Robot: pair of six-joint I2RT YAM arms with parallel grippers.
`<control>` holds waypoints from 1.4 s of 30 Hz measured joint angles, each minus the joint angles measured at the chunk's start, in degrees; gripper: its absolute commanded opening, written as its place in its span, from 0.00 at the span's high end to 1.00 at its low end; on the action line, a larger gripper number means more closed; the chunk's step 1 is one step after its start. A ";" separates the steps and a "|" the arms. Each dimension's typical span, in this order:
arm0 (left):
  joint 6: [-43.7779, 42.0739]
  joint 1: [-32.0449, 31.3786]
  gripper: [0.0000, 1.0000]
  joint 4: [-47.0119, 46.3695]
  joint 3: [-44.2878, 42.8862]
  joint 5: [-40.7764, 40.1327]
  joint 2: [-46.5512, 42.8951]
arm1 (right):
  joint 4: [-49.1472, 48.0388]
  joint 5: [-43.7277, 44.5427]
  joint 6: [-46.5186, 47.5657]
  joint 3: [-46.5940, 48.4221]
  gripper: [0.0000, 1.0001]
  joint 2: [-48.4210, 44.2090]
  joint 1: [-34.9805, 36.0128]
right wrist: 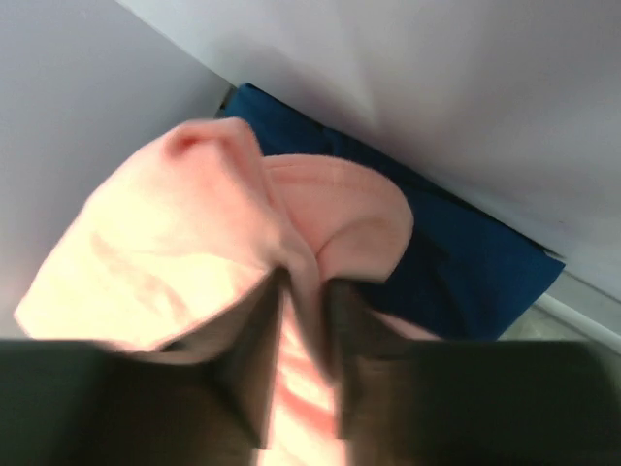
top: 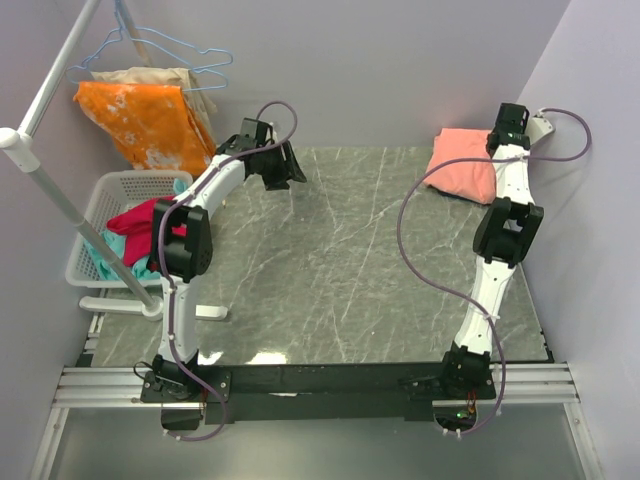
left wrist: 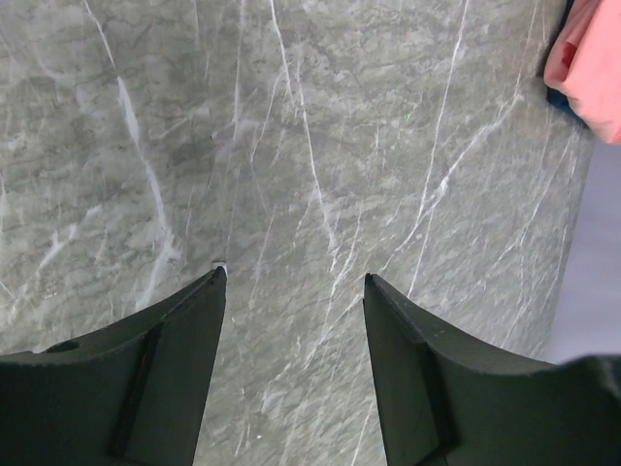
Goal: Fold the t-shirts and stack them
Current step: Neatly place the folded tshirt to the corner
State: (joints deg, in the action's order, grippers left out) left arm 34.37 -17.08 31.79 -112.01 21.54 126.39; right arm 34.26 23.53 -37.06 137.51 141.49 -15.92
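Observation:
The salmon-pink t-shirt (top: pixel 462 165) lies folded at the table's back right corner, on top of the dark navy t-shirt (right wrist: pixel 456 262), whose edge shows beneath it against the wall. My right gripper (right wrist: pixel 306 282) is down on the pink shirt (right wrist: pixel 155 262), its fingers close together with a ridge of pink cloth pinched between them; the view is blurred. In the top view that gripper (top: pixel 507 135) sits at the pile's right edge. My left gripper (left wrist: pixel 294 282) hangs open over bare marble at the back left (top: pixel 280 170), nothing between its fingers. A corner of the pile (left wrist: pixel 592 68) shows far off.
A white basket (top: pixel 110 195) at the table's left edge holds a magenta-red garment (top: pixel 140 215) and teal cloth. An orange blotched cloth (top: pixel 140 120) hangs from a rack (top: pixel 50 180) above it. Walls close off the back and right sides.

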 measured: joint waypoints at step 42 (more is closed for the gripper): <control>-4.24 -0.26 0.01 -3.76 12.46 -12.20 -8.59 | -11.47 -5.18 18.29 -28.26 0.00 -27.67 32.48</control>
State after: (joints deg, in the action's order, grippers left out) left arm 30.13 -17.34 28.03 -99.55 9.34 117.80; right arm 22.79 18.35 -18.76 109.25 113.82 16.56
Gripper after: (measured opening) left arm 0.992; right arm 0.995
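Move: Just to the left of the right hand and slightly back, its middle some 9 cm left, 4 cm nearer and 7 cm below, lies the folded salmon t-shirt, its far right part still between the fingers. The navy t-shirt underneath has its middle about 7 cm left, 6 cm back and 9 cm down; the wall corner is roughly 6 cm ahead and 4 cm right. From the left hand the salmon t-shirt is about 47 cm right and 5 cm farther out. Opening wide, the right fingers let go of the salmon t-shirt while the hand sinks 1 to 2 cm; it then sweeps some 35 cm left off the stack, rising over 10 cm and turning about 45 degrees counter-clockwise, and near the end draws back and starts to sink. Late on, the empty left hand opens fully and drifts about 4 cm left. ##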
